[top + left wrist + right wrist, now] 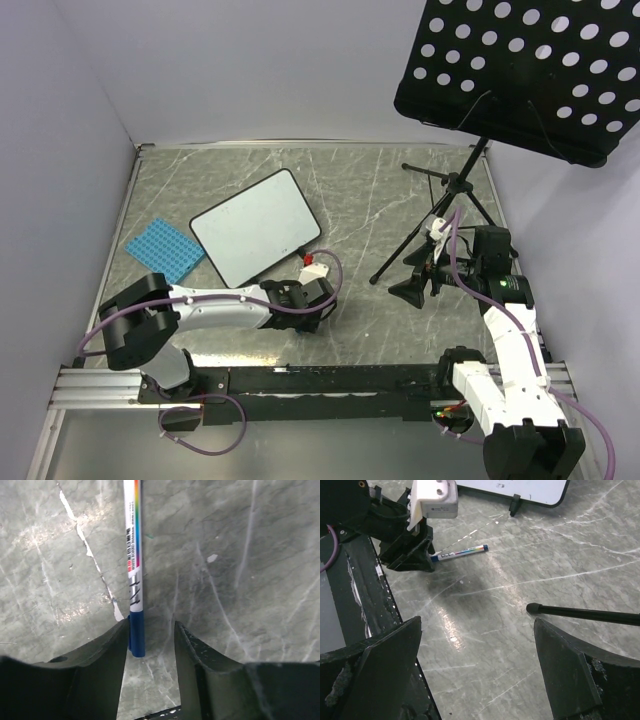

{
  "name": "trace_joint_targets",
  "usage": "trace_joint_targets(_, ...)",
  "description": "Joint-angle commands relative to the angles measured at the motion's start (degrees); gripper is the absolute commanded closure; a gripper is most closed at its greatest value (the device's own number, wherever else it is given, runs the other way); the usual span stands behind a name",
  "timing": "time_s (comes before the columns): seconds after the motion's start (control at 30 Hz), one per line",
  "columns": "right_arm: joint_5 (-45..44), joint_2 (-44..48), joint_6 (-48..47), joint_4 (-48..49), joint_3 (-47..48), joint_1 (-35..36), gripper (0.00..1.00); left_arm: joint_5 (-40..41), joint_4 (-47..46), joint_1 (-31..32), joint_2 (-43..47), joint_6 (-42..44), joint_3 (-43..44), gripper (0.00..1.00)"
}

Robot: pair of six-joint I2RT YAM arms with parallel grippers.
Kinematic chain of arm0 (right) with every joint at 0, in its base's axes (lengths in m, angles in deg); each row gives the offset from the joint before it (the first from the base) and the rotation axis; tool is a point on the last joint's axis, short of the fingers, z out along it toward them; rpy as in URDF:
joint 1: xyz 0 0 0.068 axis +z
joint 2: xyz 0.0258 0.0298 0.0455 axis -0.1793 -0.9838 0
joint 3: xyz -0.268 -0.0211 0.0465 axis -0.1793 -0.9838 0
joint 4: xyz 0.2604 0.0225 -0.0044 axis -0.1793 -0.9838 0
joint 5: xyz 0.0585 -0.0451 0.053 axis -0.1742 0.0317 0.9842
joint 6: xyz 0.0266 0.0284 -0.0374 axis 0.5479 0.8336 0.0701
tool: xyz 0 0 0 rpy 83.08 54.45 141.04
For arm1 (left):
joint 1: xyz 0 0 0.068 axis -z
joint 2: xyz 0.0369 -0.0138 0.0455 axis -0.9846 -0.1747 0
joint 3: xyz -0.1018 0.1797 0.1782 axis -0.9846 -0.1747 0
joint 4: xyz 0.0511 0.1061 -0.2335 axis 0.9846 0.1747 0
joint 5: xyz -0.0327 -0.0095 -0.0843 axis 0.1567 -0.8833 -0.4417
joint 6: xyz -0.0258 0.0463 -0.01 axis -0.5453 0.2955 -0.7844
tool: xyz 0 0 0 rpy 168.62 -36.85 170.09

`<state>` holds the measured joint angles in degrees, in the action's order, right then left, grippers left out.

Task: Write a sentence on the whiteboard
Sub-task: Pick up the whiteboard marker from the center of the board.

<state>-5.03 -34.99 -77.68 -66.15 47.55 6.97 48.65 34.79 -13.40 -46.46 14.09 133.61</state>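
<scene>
The whiteboard [255,228] lies flat at the left middle of the table, and its near edge [520,490] also shows in the right wrist view. No sentence shows on its surface. A white marker [134,555] with a blue end lies on the table and is seen too in the right wrist view [460,552]. My left gripper [150,625] is low over it [303,318]. The blue end sits between the jaws, against the left finger [112,645], with a gap to the right one. My right gripper [477,625] hovers wide open and empty at the right [415,285].
A blue studded plate [165,248] lies left of the board. A black perforated music-stand tray [530,70] hangs over the back right, its tripod legs [450,215] on the table. One leg tip [535,608] is near my right fingers. A metal rail [330,380] runs along the near edge.
</scene>
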Motion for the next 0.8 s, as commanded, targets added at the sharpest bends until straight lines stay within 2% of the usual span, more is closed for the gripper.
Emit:
trace_joint_targets(0.0, 2.4, 0.0, -1.9, 0.8, 0.0, 0.4, 0.00, 2.0, 2.2, 0.3, -0.5, -1.1, 1.5, 0.59)
trace_joint_targets(0.13, 2.5, -0.2, -1.9, 0.8, 0.0, 0.4, 0.00, 1.7, 3.0, 0.3, -1.8, -1.3, 1.2, 0.73)
trace_joint_targets(0.47, 3.2, -0.1, -2.6, 0.1, -0.1, 0.3, 0.00, 0.0, 2.8, 0.3, -4.9, -0.6, 1.1, 0.73)
trace_joint_targets(0.6, 3.8, -0.4, -3.7, -0.5, -0.1, 0.4, 0.00, -1.3, 1.0, 0.3, -6.2, 2.0, 0.9, 0.91)
trace_joint_targets(0.7, 5.4, -1.3, -7.3, -3.1, 0.3, 0.5, 0.00, -1.5, -1.9, 0.3, -4.9, 5.1, -0.4, 0.98)
trace_joint_targets(0.77, 5.7, -2.0, -8.8, -4.6, 0.6, 1.2, 0.00, -1.4, -4.1, 0.4, -3.2, 7.9, -1.6, 0.99)
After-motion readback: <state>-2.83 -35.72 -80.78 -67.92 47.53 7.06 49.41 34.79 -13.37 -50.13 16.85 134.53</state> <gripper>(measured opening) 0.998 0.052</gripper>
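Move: Just ahead of the left hand and some 2 cm below it lies the whiteboard marker, its middle about 5 cm ahead and 1 cm to the right, its blue cap almost between the fingers. The whiteboard's middle is about 25 cm ahead and 12 cm left of that hand; the tripod foot is some 11 cm ahead and 18 cm right. From the right hand the marker lies roughly 24 cm left, 1 cm ahead and 19 cm below. Sinking some 1.5 cm and sidling about 1 cm left over the marker's blue cap, the left hand narrows its half-open fingers and pauses briefly low down. It then closes them almost shut, pinching the cap from both sides while drifting back right about 1 cm and slightly forward, with hardly any wrist turn. ##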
